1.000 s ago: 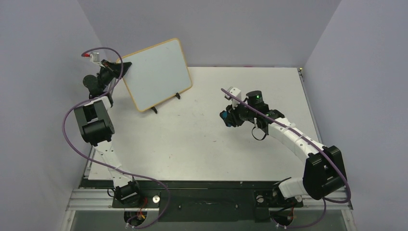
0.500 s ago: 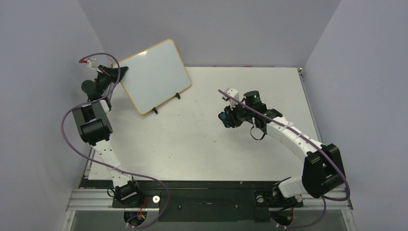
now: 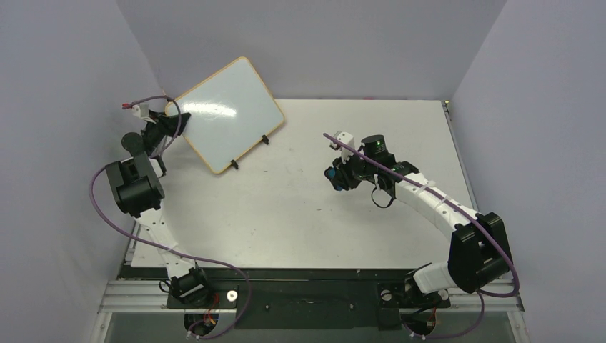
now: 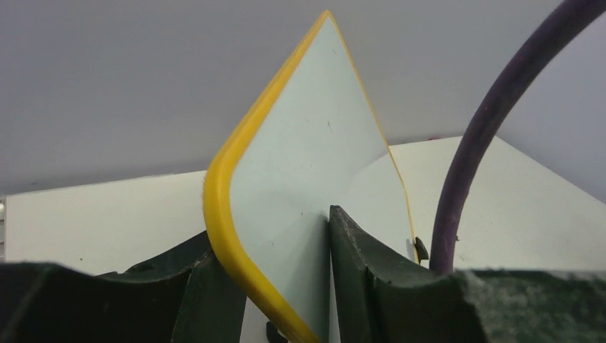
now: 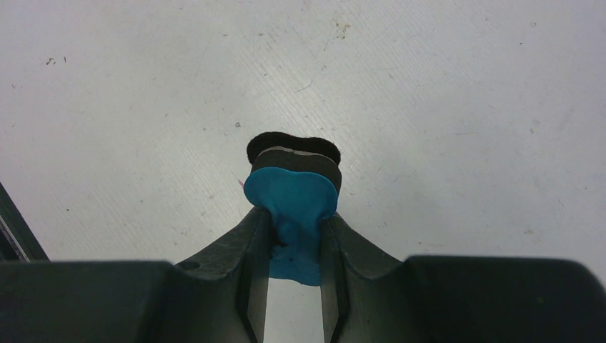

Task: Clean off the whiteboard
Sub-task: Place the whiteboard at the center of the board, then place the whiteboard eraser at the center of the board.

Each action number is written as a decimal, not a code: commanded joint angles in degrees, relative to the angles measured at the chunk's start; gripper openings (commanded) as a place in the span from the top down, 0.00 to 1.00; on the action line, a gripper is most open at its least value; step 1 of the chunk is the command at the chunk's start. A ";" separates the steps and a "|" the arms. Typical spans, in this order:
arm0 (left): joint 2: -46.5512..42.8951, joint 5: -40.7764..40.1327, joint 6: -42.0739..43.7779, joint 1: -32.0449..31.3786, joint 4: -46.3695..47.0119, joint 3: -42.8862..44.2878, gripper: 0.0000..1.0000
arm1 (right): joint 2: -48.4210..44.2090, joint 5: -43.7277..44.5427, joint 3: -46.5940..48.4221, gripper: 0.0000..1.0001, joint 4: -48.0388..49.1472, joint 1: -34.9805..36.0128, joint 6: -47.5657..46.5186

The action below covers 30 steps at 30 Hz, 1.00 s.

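Note:
The whiteboard (image 3: 229, 114) leans on its stand at the table's back left, its white face bare inside a tan-yellow frame. My left gripper (image 3: 179, 121) straddles its left corner. In the left wrist view the board (image 4: 314, 157) runs between the jaws of that gripper (image 4: 275, 229), which stand wider than the board is thick. The right finger rests against the white face and the left finger stands off behind the frame. Mid-table, my right gripper (image 3: 339, 175) hangs above the surface, shut on the blue eraser (image 5: 289, 193) with its black felt pad at the tip.
Black stand feet (image 3: 265, 141) poke out under the board's lower edge. The left arm's purple cable (image 4: 464, 164) loops close beside the board. Grey walls close in the white table (image 3: 300, 229) at the left, back and right.
The left jaws have parted from a tight hold on the board's corner. The board has swung round a little, its top corner shifting left. The right arm has barely moved.

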 commanded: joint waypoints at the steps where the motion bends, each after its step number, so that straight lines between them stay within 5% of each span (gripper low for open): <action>1: -1.26 1.60 6.61 1.50 1.54 -1.73 0.60 | 0.41 0.11 2.52 1.00 1.19 0.41 -0.75; 17: -6.27 -1.08 -1.14 2.33 6.66 -3.50 0.47 | 0.06 0.44 2.59 1.00 0.79 0.40 -1.80; 27: -17.51 -5.54 -3.16 3.56 6.92 -14.45 0.43 | -0.61 1.33 2.77 1.00 -0.47 -0.22 -3.63; 30: -24.09 -13.11 -2.21 6.03 4.54 -22.13 0.42 | -0.42 1.78 2.82 1.00 -1.12 -1.23 -4.04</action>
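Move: The whiteboard leans on its stand with its upper left edge already between the left hand's parted fingers; its middle lies some 13 cm to that hand's right, about 4 cm ahead and 6 cm lower. Of the stand's two hooks, the nearer is roughly 15 cm right of, 10 cm back from and 15 cm below the hand, the farther about 25 cm right, level fore and aft, and as low. From the right hand the whiteboard's middle is about 26 cm ahead and 32 cm left. Around the whiteboard's upper left edge the left fingers spread wider, from about a third open to over half, while the hand dips and eases left about a centimetre. Then the left hand backs off towards the robot by some 5 cm and climbs about as much, barely turning, leaving the edge. The right hand stays put over the table, keeping its grip on the eraser. ##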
